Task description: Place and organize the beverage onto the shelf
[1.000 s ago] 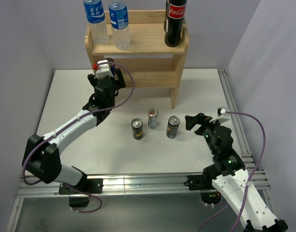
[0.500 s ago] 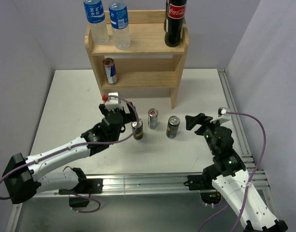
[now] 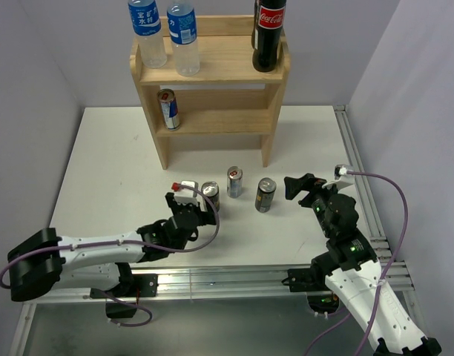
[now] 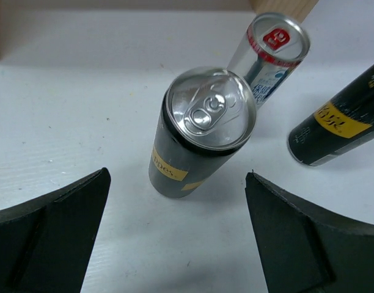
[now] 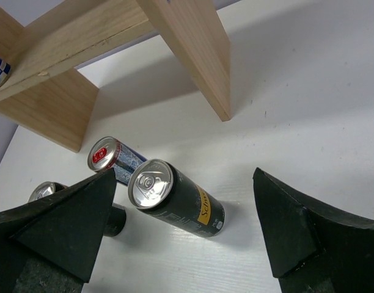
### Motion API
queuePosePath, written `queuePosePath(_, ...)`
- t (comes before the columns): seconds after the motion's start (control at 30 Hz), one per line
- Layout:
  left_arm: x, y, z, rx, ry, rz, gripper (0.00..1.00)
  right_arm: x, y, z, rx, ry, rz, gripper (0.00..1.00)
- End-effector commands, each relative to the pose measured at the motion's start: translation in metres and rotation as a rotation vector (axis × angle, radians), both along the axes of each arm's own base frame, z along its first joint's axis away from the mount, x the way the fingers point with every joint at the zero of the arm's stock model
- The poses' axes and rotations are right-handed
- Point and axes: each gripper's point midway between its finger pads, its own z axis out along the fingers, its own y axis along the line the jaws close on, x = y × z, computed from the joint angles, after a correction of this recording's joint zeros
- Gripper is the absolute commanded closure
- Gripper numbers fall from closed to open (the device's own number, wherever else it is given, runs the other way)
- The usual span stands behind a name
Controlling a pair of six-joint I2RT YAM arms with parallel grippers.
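Observation:
The pale wooden shelf (image 3: 212,70) stands at the back. Its top board carries two water bottles (image 3: 166,33) and a cola bottle (image 3: 269,33), and a blue-silver can (image 3: 168,109) stands on the lower tier. On the table stand three cans: a dark can (image 3: 210,196) (image 4: 202,134), a silver-blue can (image 3: 234,182) (image 4: 269,55) and a second dark can (image 3: 265,194) (image 5: 175,198). My left gripper (image 3: 203,213) (image 4: 178,183) is open just in front of the first dark can, not touching it. My right gripper (image 3: 292,189) (image 5: 184,177) is open, facing the second dark can from the right.
A metal rail (image 3: 360,193) runs along the table's right edge, and another along the near edge. Grey walls enclose the back and sides. The shelf's right leg (image 5: 199,61) stands on the table behind the cans.
My left arm has drawn back from the shelf's lower tier, uncovering the blue-silver can there, and swung down to the leftmost dark can. The right arm has not moved.

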Motion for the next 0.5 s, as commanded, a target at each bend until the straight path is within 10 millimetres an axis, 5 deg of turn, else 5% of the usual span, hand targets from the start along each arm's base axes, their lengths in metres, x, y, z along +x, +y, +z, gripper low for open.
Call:
queuePosePath(0.0,0.004,-0.021,0.001,-0.096,-0.036,-0.018,0.01,0.003,0.002,0.012,0.012,-0.038,0.0,0.0)
queuePosePath(0.47,0.031,-0.049,-0.037,-0.02,-0.081,0.016,0.01,0.003,0.0,0.011,0.005,-0.031,-0.009,0.0)
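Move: Ahead and to the right of the empty left hand, about 7 cm out and 4 cm across, stands the left-hand dark can, its middle some 8 cm below the hand. The silver can is roughly 9 cm to the right of that can and 6 cm farther out. The black can is about 19 cm to the right of it and nearly level. From the right hand the left-hand dark can lies some 33 cm left, 5 cm ahead and 15 cm down. Sinking about 6.5 cm and sliding some 3 cm to its right, the left hand closes in on the left-hand dark can. The fingers stay wide open and point mostly forward, the wrist scarcely turning. The gap between the fingers comes down towards the can, with no grip on it yet. ##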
